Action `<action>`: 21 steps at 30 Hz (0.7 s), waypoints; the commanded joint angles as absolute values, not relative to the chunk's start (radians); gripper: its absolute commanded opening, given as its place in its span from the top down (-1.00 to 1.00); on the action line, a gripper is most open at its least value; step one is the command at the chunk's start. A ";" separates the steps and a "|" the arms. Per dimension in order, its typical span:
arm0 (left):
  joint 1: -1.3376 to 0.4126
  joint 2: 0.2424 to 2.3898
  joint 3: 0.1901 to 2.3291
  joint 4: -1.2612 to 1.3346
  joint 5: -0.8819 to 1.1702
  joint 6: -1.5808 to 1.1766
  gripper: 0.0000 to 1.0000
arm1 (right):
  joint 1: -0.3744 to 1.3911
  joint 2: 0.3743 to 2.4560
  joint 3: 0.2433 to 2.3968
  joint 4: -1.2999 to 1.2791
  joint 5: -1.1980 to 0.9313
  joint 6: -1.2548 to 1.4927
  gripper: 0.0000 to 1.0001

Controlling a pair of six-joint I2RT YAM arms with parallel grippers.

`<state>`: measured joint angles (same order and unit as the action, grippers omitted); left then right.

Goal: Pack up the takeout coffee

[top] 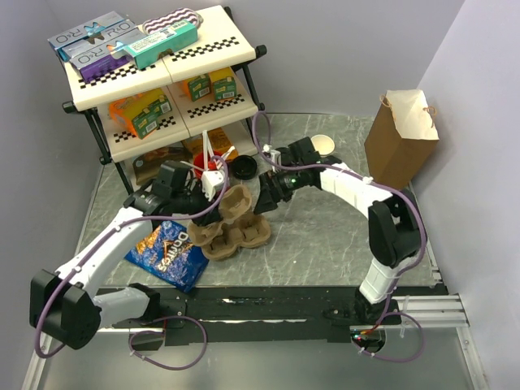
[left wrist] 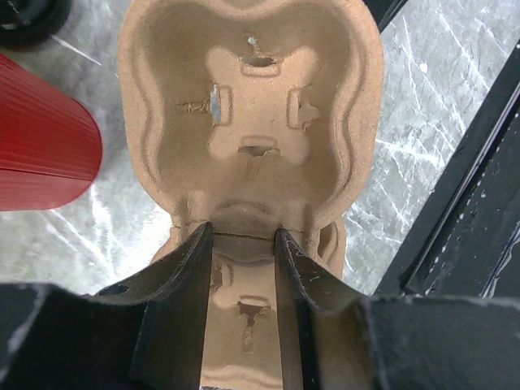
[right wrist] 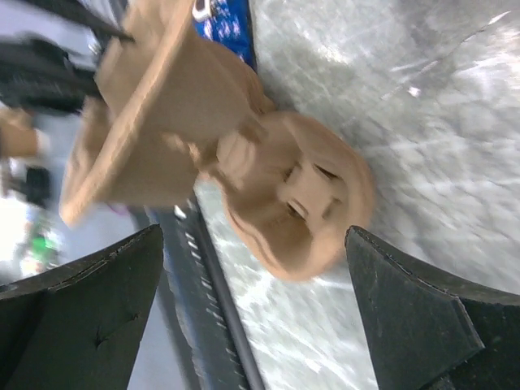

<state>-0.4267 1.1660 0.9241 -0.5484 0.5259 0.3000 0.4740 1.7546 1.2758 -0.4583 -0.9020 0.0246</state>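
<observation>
The round black lid of the takeout coffee (top: 241, 168) shows, by the foot of the rack and clear of both grippers. A tan pulp cup carrier (top: 240, 231) lies mid-table with another held up above it. My left gripper (top: 215, 201) is shut on the upper one. In the left wrist view the fingers (left wrist: 241, 236) pinch the ridge between two wells of that carrier (left wrist: 252, 106). My right gripper (top: 262, 203) stands wide open at the carriers' right side. In the blurred right wrist view the carriers are beyond the spread gripper (right wrist: 253, 236), which holds nothing.
A red cup (top: 210, 169) (left wrist: 41, 138) of white sticks stands just behind the carriers. A blue chip bag (top: 171, 252) lies to their left. A brown paper bag (top: 398, 138) stands at the back right, a stocked rack (top: 162, 73) at the back left, and a tan round object (top: 325, 145) behind the right arm.
</observation>
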 commanded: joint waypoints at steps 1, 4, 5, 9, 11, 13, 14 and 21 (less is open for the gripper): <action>-0.428 1.111 0.989 -0.545 0.519 0.350 0.99 | 0.457 1.618 1.296 -0.583 -0.876 -0.302 -0.96; -0.422 1.089 1.022 -0.516 0.473 0.292 0.99 | 0.460 1.556 1.206 -0.574 -0.836 -0.493 -0.96; -0.417 1.074 1.031 -0.511 0.456 0.275 0.99 | 0.468 1.543 1.187 -0.578 -0.835 -0.549 -0.96; -0.397 1.029 1.106 -0.486 0.376 0.181 0.99 | 0.538 1.476 1.105 -0.549 -0.778 -0.850 -0.97; -0.379 1.016 1.144 -0.494 0.365 0.175 0.99 | 0.599 1.467 1.088 -0.525 -0.718 -0.928 -0.97; -0.371 1.008 1.196 -0.489 0.341 0.166 0.99 | 0.639 1.471 1.072 -0.474 -0.686 -1.001 -0.97; -0.368 0.994 1.207 -0.485 0.333 0.166 0.99 | 0.658 1.476 1.071 -0.453 -0.655 -1.017 -0.97; -0.339 0.968 1.322 -0.431 0.252 0.152 0.99 | 0.872 1.517 0.965 -0.120 -0.453 -1.091 -0.99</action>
<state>-0.3630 0.9771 1.2366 -0.4808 0.3145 0.1814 0.7887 1.4986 1.0103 -0.3485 -0.5842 -0.9939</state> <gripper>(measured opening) 0.370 0.992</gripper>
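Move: Back and to its left of the open right hand, about 8 cm back, 9 cm left and 10 cm below, lies the loose cup carrier; it is some 4 cm back and 5 cm right of the left hand, which still holds the other carrier 13 cm above it. The red straw cup stands 10 cm ahead of the left hand, a centimetre left of it; the Doritos bag lies roughly 15 cm left of that hand and 8 cm back. Lifting the pinched carrier about 20 cm clear of the loose one, the left hand drifts a little forward and left and swings its fingers forward and up some 35 degrees. The right hand, wide open, swings out right, then curves back and left towards the loose carrier, rolling some 70 degrees counter-clockwise and ending slightly lower, short of touching it. ##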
